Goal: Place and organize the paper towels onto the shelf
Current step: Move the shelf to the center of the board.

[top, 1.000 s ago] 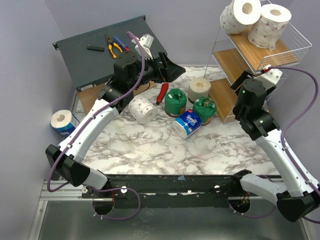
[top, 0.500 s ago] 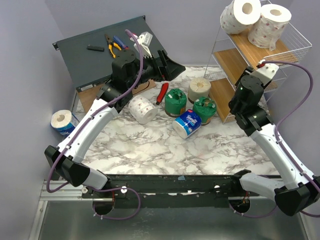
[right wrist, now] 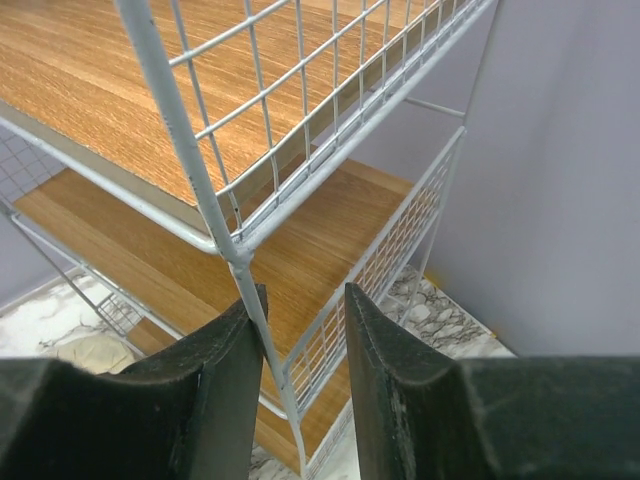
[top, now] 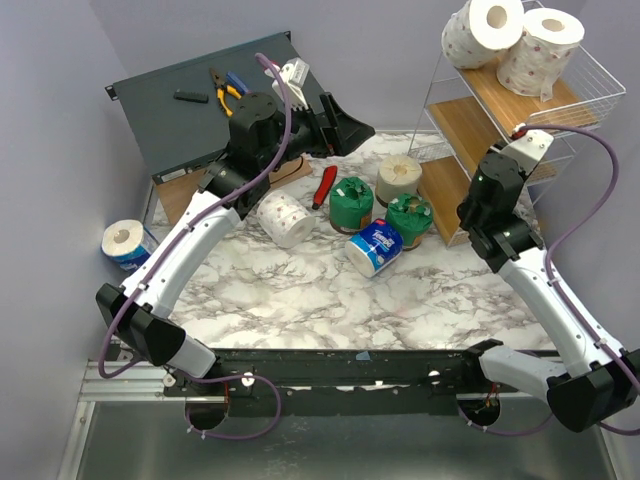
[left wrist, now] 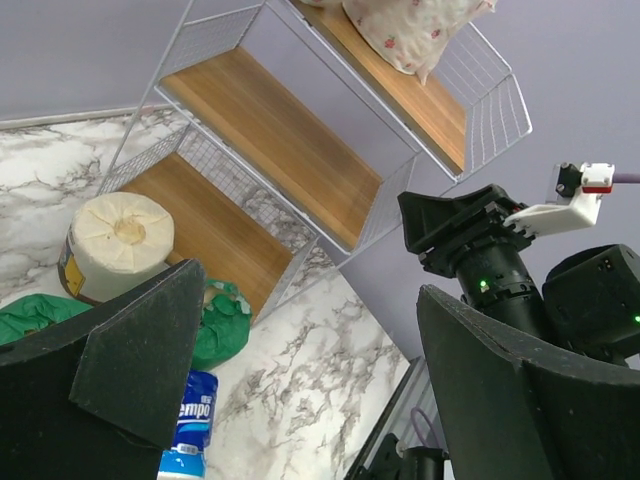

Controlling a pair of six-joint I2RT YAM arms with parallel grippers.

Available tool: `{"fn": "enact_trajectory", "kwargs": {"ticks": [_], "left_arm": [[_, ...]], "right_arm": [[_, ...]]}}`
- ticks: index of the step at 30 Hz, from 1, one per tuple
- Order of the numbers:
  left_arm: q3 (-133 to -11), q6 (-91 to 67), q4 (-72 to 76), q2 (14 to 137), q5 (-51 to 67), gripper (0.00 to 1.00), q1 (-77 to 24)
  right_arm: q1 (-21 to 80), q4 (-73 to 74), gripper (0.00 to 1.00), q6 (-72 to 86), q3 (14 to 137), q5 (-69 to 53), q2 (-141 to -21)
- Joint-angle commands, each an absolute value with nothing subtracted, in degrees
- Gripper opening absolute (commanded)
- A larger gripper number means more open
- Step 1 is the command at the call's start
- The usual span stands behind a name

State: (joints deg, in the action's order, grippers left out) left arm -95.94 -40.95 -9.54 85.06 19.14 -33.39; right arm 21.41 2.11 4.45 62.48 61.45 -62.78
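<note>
The shelf (top: 470, 125) stands at the back right, with two white pink-specked paper towels (top: 482, 30) (top: 540, 45) on its top tier. On the marble lie a white roll (top: 283, 218), two green rolls (top: 351, 203) (top: 410, 218), a cream roll (top: 398, 178) and a blue roll (top: 375, 247). My left gripper (top: 345, 128) (left wrist: 310, 300) hangs open and empty above the back of the table. My right gripper (top: 497, 170) (right wrist: 305, 295) is at the shelf's front corner, jaws narrow but apart. A white wire upright (right wrist: 200, 190) runs against its left finger, and nothing is gripped.
A dark grey flat box (top: 180, 110) with pliers sits at the back left. A red-handled tool (top: 324, 185) lies beside the green roll. Another blue roll (top: 125, 245) rests off the table's left edge. The purple wall is close behind the shelf.
My right gripper's jaws have narrowed and the wrist has turned slightly at the shelf's corner. The left arm has shifted slightly right. The rolls have not moved.
</note>
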Motion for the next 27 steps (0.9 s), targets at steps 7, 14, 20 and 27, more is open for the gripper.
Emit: {"fn": "enact_trajectory", "kwargs": {"ticks": [7,14,20,27], "left_arm": [[-98.44,-40.43,-9.78,86.52,20.43,0.9,-33.38],[-99.35,-40.69,-9.7,87.75,20.74,0.9,-33.24],[-101.54,-40.46,-10.06,89.41,20.83,0.9,-33.23],[-104.37,-39.56,-10.29,91.17,21.05,0.91,-32.85]], "right_arm": [[19.71,5.51,0.22,8.31,64.28,56.33,-62.37],[19.68,14.05,0.01,10.9,67.85,53.44,-61.38],[19.67,21.22,0.01,12.73,70.36,52.1,-59.56],[19.69,29.42,0.01,15.0,73.31,49.7,-56.98]]}}
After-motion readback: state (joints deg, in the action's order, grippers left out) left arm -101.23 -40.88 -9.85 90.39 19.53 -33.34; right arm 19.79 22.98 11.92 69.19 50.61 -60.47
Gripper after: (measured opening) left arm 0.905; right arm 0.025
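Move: The shelf's near front post stands between the open right fingers, about 2 cm ahead and 1 cm left of the hand, with the top board's corner just above. On that board, one paper towel roll sits some 14 cm ahead, 3 cm right and 11 cm up, another about 16 cm ahead, 7 cm left and as high. From the left hand the post is roughly 33 cm right, 1 cm ahead, 9 cm lower. Right gripper shuts on the shelf's near post below the top board, then draws back about 2 cm. ##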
